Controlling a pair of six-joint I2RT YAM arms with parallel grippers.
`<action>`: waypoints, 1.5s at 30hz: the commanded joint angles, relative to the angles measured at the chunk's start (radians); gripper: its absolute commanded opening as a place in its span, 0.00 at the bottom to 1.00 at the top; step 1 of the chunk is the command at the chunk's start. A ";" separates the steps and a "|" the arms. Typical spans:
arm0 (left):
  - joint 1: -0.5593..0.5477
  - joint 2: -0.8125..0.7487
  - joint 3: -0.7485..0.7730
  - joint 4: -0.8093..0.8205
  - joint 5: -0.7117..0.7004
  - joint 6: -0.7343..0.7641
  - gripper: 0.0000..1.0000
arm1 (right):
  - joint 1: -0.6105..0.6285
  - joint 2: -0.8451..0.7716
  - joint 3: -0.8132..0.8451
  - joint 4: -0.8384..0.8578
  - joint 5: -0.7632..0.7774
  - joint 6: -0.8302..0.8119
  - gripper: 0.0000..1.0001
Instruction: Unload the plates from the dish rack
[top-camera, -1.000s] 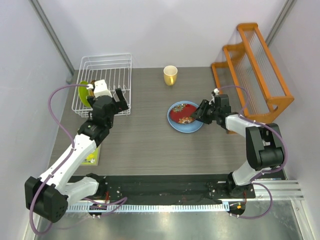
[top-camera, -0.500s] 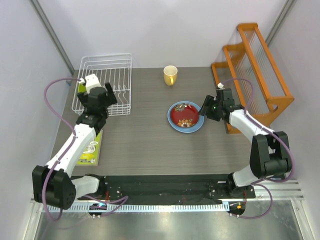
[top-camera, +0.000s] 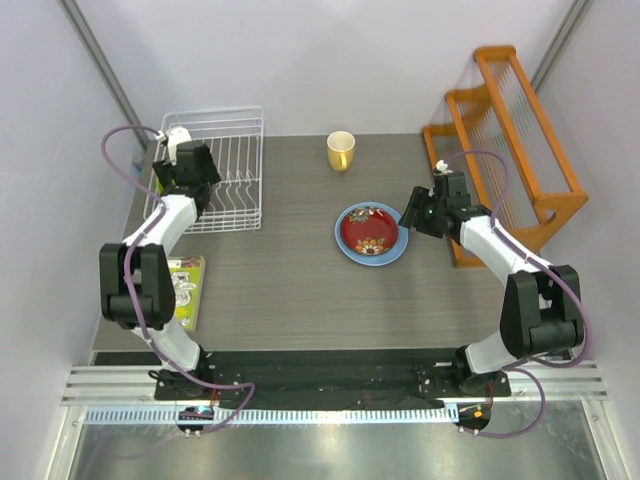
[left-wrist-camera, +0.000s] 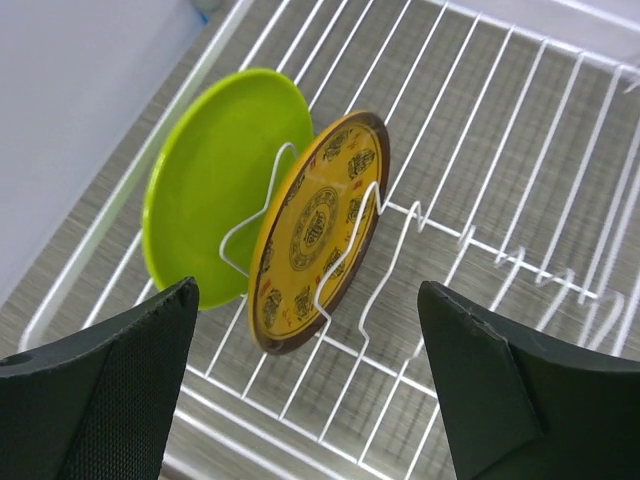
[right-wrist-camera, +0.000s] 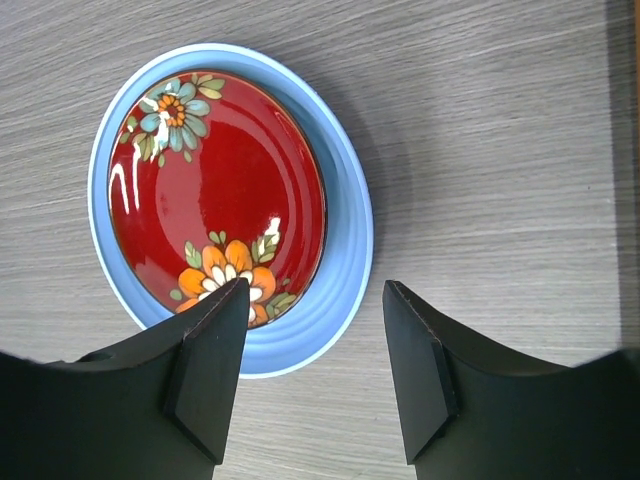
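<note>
In the white wire dish rack (top-camera: 235, 150) (left-wrist-camera: 500, 150), a lime green plate (left-wrist-camera: 215, 180) and a yellow patterned plate (left-wrist-camera: 315, 225) stand upright side by side between tines. My left gripper (top-camera: 192, 172) (left-wrist-camera: 305, 300) hovers open just above them, holding nothing. The arm hides most of both plates from the top camera. Mid-table, the red floral plate (top-camera: 368, 230) (right-wrist-camera: 215, 190) lies flat inside the larger light blue plate (top-camera: 346, 249) (right-wrist-camera: 345, 270). My right gripper (top-camera: 410, 215) (right-wrist-camera: 315, 290) hangs open beside the blue plate's right rim, empty.
A yellow cup (top-camera: 341, 150) stands at the back centre. An orange wooden slatted rack (top-camera: 510, 140) fills the right side, close behind the right arm. A green and yellow flat card (top-camera: 186, 290) lies at the table's left edge.
My left gripper has swung back and left, from the rack's front edge to above the two standing plates. My right gripper has opened wider and drawn back right off the stacked plates.
</note>
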 joint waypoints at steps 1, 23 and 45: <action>0.021 0.084 0.075 0.033 -0.021 -0.038 0.90 | 0.001 0.037 0.064 0.007 -0.001 -0.022 0.61; 0.047 0.120 0.119 -0.051 -0.006 -0.061 0.00 | -0.001 0.082 0.065 0.010 -0.013 -0.037 0.61; -0.139 -0.238 0.098 -0.205 0.052 0.033 0.00 | 0.053 -0.090 0.039 0.040 0.034 0.005 0.63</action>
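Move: The yellow plate stands on edge in the dish rack, its middle about 6 cm ahead of the left hand, 3 cm to its left and 9 cm below. The green plate stands some 4 cm to the left of it, level with it; the rack's middle is about 8 cm ahead of the left hand, 2 cm right and 10 cm below. From the right hand the yellow plate lies roughly 12 cm ahead and 46 cm left, at about its height. The left hand dips about 5 cm forward-down, pinches the yellow plate's rim, then lifts it some 15 cm. ##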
